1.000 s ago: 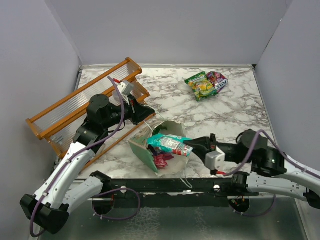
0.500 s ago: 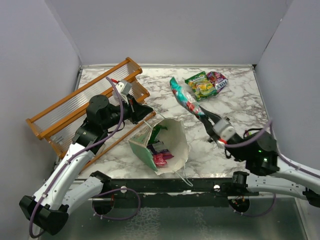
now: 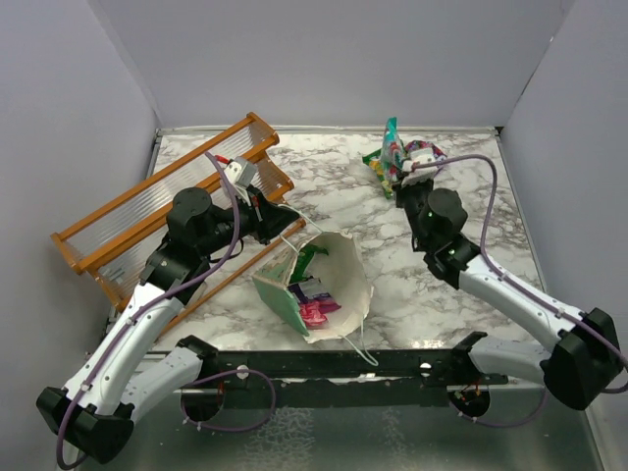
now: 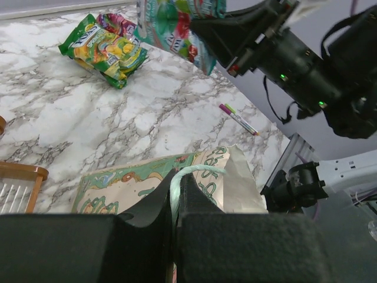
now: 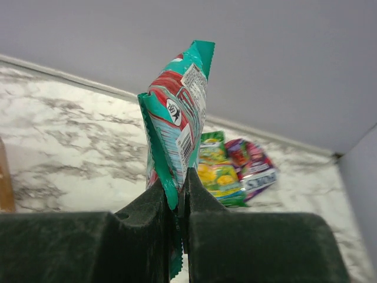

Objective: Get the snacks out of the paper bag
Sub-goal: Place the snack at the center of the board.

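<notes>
The mint-green paper bag (image 3: 339, 280) lies tilted on the marble, mouth open toward the camera. Pink, red and green snack packets (image 3: 314, 306) sit inside it. My left gripper (image 3: 296, 224) is shut on the bag's string handle (image 4: 194, 171) at the far rim. My right gripper (image 3: 400, 184) is shut on a teal-and-red packet (image 5: 177, 118) and holds it upright above the far right of the table. A green packet (image 3: 386, 169) and a purple packet (image 3: 429, 155) lie just beyond it, and both also show in the right wrist view, the green packet (image 5: 215, 173) left of the purple one (image 5: 252, 165).
An orange wooden rack (image 3: 147, 211) stands at the left, under my left arm. A pink-capped pen (image 4: 238, 118) lies on the marble to the right of the bag. Grey walls close the table at the back and sides.
My right arm has carried the teal packet from the bag's mouth away to the far right, over the green and purple packets. The left gripper and bag have stayed put.
</notes>
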Controlling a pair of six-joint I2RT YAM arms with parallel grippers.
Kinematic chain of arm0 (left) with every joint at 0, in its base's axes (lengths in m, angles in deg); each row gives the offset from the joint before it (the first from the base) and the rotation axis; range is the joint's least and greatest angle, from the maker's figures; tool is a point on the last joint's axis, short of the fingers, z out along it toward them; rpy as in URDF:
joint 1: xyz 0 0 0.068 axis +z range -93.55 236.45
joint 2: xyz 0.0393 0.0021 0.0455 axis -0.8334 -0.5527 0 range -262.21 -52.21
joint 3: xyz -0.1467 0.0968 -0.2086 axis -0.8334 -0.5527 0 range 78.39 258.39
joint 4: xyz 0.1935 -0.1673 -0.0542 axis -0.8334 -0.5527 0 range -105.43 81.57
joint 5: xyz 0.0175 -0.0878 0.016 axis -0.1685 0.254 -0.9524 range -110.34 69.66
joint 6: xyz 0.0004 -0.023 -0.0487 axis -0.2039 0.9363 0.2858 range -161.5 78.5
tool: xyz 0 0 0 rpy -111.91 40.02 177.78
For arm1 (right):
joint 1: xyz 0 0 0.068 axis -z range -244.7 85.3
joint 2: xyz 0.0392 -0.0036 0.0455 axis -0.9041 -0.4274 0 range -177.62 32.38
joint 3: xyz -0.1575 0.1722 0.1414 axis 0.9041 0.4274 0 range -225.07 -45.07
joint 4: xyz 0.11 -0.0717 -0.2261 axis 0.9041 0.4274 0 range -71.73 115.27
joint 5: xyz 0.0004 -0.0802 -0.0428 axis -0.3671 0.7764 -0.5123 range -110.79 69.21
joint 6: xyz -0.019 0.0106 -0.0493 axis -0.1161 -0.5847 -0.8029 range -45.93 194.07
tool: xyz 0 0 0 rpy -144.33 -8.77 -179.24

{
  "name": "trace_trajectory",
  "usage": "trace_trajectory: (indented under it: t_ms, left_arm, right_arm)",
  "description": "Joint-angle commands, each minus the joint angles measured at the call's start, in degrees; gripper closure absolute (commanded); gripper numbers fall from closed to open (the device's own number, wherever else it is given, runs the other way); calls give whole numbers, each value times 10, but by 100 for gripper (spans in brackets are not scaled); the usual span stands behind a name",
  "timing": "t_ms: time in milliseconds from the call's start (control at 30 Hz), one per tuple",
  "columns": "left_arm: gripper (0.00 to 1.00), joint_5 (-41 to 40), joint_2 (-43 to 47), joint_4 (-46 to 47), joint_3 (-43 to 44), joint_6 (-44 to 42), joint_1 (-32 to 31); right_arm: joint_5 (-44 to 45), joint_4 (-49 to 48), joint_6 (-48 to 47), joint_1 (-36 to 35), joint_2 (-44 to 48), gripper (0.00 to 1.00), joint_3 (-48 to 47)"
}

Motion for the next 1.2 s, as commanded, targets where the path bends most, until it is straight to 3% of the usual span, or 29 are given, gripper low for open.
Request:
trace_trajectory:
  t_ms: [0, 200, 333, 467, 767, 1167]
  left_arm:
    - [100, 1, 9, 0, 3, 4, 0]
    - [100, 12, 0, 12, 0, 8, 0]
    - [100, 17, -2, 17, -2, 10, 0]
    - [100, 17, -3, 15, -3, 9, 0]
    - [100, 15, 8, 3, -2, 11, 0]
    - [100, 21, 8, 0, 3, 13, 0]
  right_arm:
    - [-182, -47, 302, 116, -55, 99, -26]
    - [-318, -272, 520, 231, -177, 99, 3]
    - [-307, -411, 608, 263, -271, 99, -2]
    - [-308, -477, 707, 288, -369, 98, -50]
    - [-242, -541, 794, 298, -514, 98, -122]
    - [-182, -586, 818, 309, -636, 98, -90]
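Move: The teal snack already hangs in the right fingers. The spot it is taken to, the yellow-green snack pile, lies about 21 cm ahead, 6 cm right and 25 cm below that hand. The purple snack is some 9 cm to the right of the pile and 3 cm farther out; the paper bag stands about 13 cm back and 15 cm left of the hand. From the left hand, the pile lies about 33 cm ahead, 25 cm right. The teal snack is carried forward about 20 cm and down some 17 cm, drifting a little right, onto the yellow-green pile. On the way the right hand rolls nearly 80 degrees, its left side rising, to turn the upright pouch flat; the last stretch is almost straight down, and the fingers stay shut on its edge. The left hand stays put, still holding the bag's handle. ##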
